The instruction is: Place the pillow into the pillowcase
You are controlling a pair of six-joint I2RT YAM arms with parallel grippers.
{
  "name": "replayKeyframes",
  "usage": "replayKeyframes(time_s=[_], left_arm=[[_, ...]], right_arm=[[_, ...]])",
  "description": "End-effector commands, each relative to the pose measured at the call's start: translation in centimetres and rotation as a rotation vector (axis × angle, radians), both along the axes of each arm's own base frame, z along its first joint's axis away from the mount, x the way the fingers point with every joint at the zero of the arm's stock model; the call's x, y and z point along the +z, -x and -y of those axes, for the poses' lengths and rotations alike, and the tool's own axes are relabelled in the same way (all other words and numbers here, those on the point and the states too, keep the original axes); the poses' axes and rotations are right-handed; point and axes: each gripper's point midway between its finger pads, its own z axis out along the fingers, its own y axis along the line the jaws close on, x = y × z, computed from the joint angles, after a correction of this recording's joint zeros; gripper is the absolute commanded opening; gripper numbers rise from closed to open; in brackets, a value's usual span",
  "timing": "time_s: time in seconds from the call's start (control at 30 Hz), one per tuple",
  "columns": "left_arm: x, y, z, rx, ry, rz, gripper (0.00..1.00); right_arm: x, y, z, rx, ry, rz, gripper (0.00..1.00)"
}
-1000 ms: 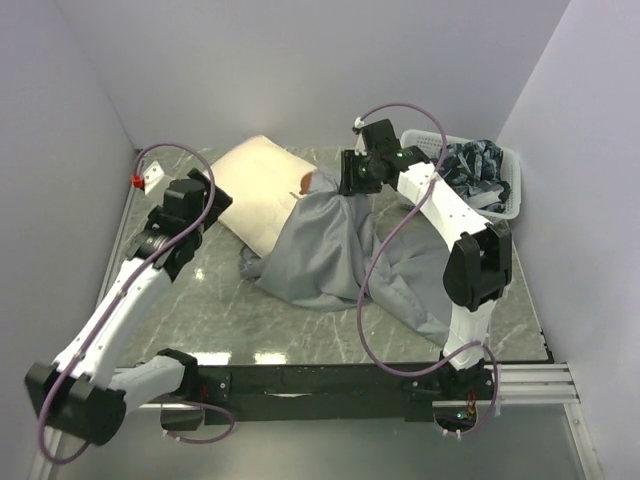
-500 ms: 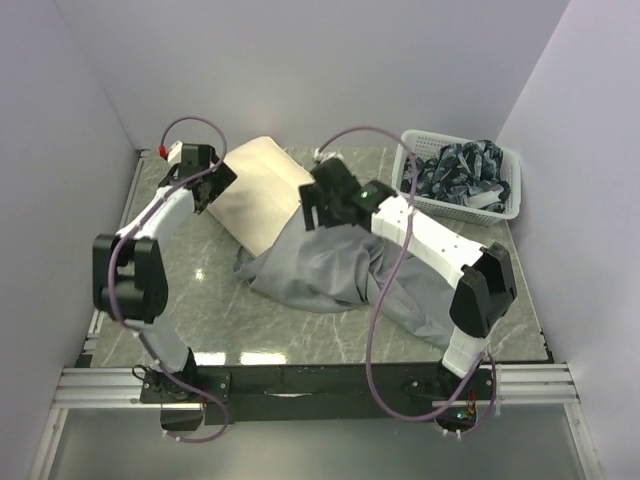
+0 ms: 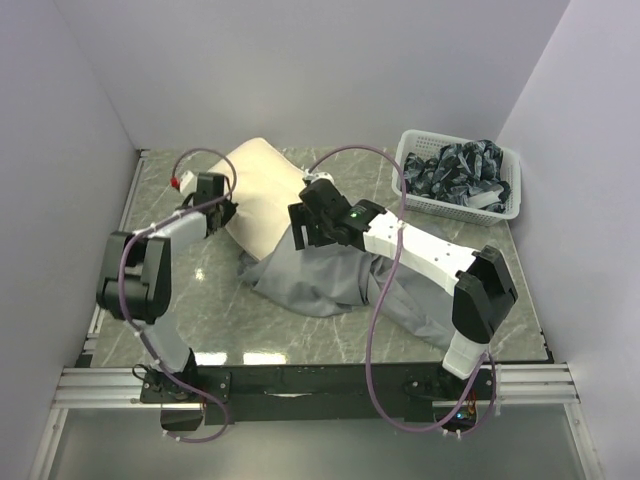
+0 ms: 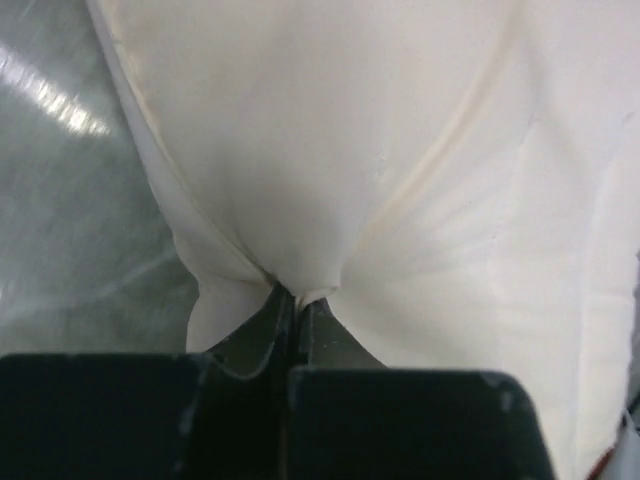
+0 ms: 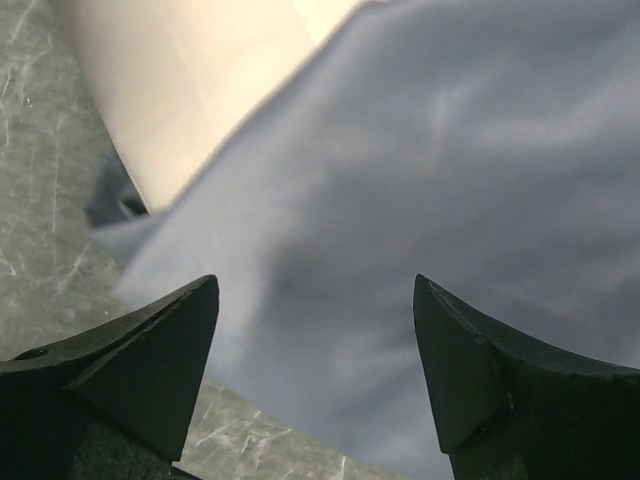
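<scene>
The cream pillow (image 3: 262, 188) lies at the back of the table, and its near right end is covered by the crumpled grey pillowcase (image 3: 320, 275). At the pillow's left edge, my left gripper (image 3: 222, 212) is shut on a pinched fold of the pillow's fabric (image 4: 300, 150), which shows between the jaws in the left wrist view (image 4: 292, 298). My right gripper (image 3: 300, 236) hangs open just above the pillowcase (image 5: 450, 150) near its edge by the pillow (image 5: 180, 80), with nothing between its fingers (image 5: 312, 290).
A white basket (image 3: 505, 212) with dark patterned cloths stands at the back right. Walls close in the table on the left, back and right. Bare marble tabletop (image 3: 200, 300) shows in front of the pillowcase and to the left.
My left arm swung in to the pillow's left edge and its jaws shut on the fabric. My right gripper moved left and down over the pillowcase and opened wider.
</scene>
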Motion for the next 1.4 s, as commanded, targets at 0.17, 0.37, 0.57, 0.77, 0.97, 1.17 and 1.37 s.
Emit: replayKeyframes(time_s=[0.17,0.37,0.57,0.77,0.97,1.17,1.37], left_arm=[[-0.2,13.1,4.3,0.049,0.091,-0.037,0.01],[0.4,18.4,4.9,0.053,0.133,-0.022,0.01],[0.6,21.6,5.9,0.047,0.187,0.002,0.01],[-0.8,22.5,5.6,0.057,0.164,-0.035,0.01],[-0.8,22.8,5.4,0.046,0.168,-0.023,0.01],[-0.2,22.9,5.4,0.034,0.176,-0.007,0.01],[-0.1,22.9,5.6,0.005,0.162,-0.004,0.01]], right_arm=[[3.1,-0.5,-1.8,-0.011,-0.005,0.091,0.85],[1.5,-1.3,1.2,-0.117,0.173,0.114,0.81],[-0.8,-0.7,5.0,-0.156,0.343,0.11,0.62],[-0.9,0.0,6.8,-0.169,0.324,0.089,0.2],[-1.0,0.5,11.0,-0.235,0.259,0.062,0.0],[-3.8,0.6,15.0,-0.307,0.228,-0.015,0.0],[-2.1,1.1,14.0,-0.293,0.109,0.009,0.06]])
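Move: Under the open right fingers lies the pillowcase's mouth; the stretch to be pinched is some 6 cm to their right, level fore-and-aft, about 4 cm down. The pillow's visible middle is roughly 12 cm ahead, 10 cm left and 9 cm below the right hand. The left hand already pinches the pillow's edge; the pillowcase's left corner is about 18 cm back, 4 cm right and 4 cm below it, and the mouth 24 cm right, 8 cm back. Back towards the bases the left hand sweeps some 22 cm, drifting a little right and keeping its pinch on the pillow's edge, then holds there. The right hand lifts slightly, then heads about 16 cm to the right while sinking, rolls its left side down and turns clockwise, its fingers closing on the cloth at the pillowcase's mouth along the way. ##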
